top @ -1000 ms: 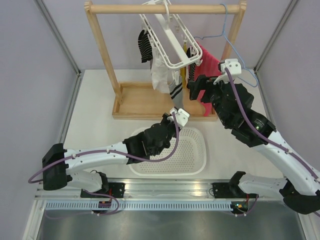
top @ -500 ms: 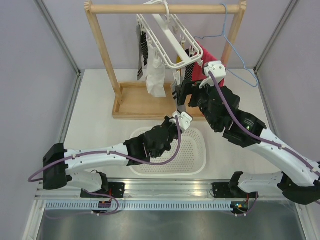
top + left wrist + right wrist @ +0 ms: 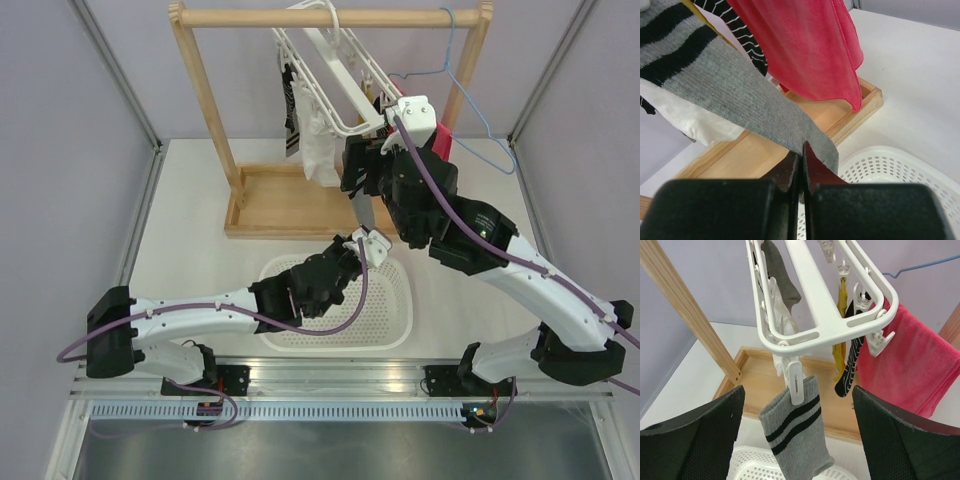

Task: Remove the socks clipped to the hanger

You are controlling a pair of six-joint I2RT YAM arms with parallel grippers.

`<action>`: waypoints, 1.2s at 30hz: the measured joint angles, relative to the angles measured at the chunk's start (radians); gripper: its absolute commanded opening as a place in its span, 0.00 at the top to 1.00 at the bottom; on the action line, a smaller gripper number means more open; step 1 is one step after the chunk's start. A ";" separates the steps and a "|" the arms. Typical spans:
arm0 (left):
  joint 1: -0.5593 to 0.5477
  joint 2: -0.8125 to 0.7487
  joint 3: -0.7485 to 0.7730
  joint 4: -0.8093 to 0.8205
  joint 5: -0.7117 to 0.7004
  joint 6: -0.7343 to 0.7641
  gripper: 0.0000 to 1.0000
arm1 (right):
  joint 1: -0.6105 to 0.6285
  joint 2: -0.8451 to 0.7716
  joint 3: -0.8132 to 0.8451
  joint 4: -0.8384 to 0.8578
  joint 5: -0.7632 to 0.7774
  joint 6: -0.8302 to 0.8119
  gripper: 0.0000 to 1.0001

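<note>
The white hanger [image 3: 810, 305] hangs from the wooden rail with several socks clipped under it. A grey sock [image 3: 800, 440] with two dark stripes hangs from the front clip [image 3: 796, 382]. My left gripper [image 3: 802, 150] is shut on the toe end of this grey sock [image 3: 740, 90], low over the basket. My right gripper [image 3: 796, 400] is open, its fingers either side of the clip and sock cuff without touching them. A mustard sock [image 3: 841, 340], a black-and-white striped sock [image 3: 852, 360] and a white sock [image 3: 775, 305] hang behind.
A red towel [image 3: 910, 360] hangs on the thin blue wire hanger [image 3: 465, 90] at the right. The wooden rack [image 3: 205, 100] stands on a tray base [image 3: 270, 200]. A white perforated basket [image 3: 400, 300] lies in front, below the left gripper [image 3: 360, 243].
My right arm has swung left from beside the red towel up to the hanger's front clip. The hanger and its socks have swayed. The left gripper stays shut on the grey sock.
</note>
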 measured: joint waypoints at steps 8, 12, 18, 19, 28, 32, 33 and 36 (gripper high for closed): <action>-0.005 0.026 0.010 0.003 -0.010 0.044 0.98 | 0.002 0.124 0.164 -0.134 0.027 0.012 0.09; -0.005 0.050 0.014 0.008 -0.025 0.073 0.98 | 0.010 0.159 0.206 -0.176 0.031 0.025 0.09; -0.005 0.055 0.019 0.008 -0.034 0.100 0.98 | 0.024 0.214 0.241 -0.218 0.061 0.051 0.09; -0.006 0.055 0.021 0.009 -0.035 0.103 0.98 | 0.027 0.222 0.243 -0.226 0.071 0.054 0.09; -0.029 0.055 0.026 0.016 -0.064 0.135 0.98 | 0.072 0.301 0.283 -0.272 0.220 0.073 0.08; -0.037 0.055 0.026 0.022 -0.076 0.143 0.98 | 0.085 0.333 0.309 -0.280 0.293 0.073 0.08; -0.039 0.055 0.026 0.024 -0.079 0.145 0.98 | 0.087 0.340 0.311 -0.280 0.313 0.073 0.08; -0.046 0.055 0.026 0.031 -0.085 0.152 0.98 | 0.087 0.355 0.312 -0.297 0.368 0.075 0.08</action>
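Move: The clip holding the grey sock's cuff is about 8 cm ahead of the right hand, 3 cm left and 3 cm below. Beyond the clip, the white sock hangs some 10 cm farther out and 5 cm left of it, and the black striped sock about as far out but 7 cm to its right. From the left hand, already holding the sock's foot, the clip is roughly 9 cm ahead, 5 cm left and 14 cm up. Open right hand sinks about 4 cm leftward towards the clip, turning clockwise; left keeps pinching the grey sock. ##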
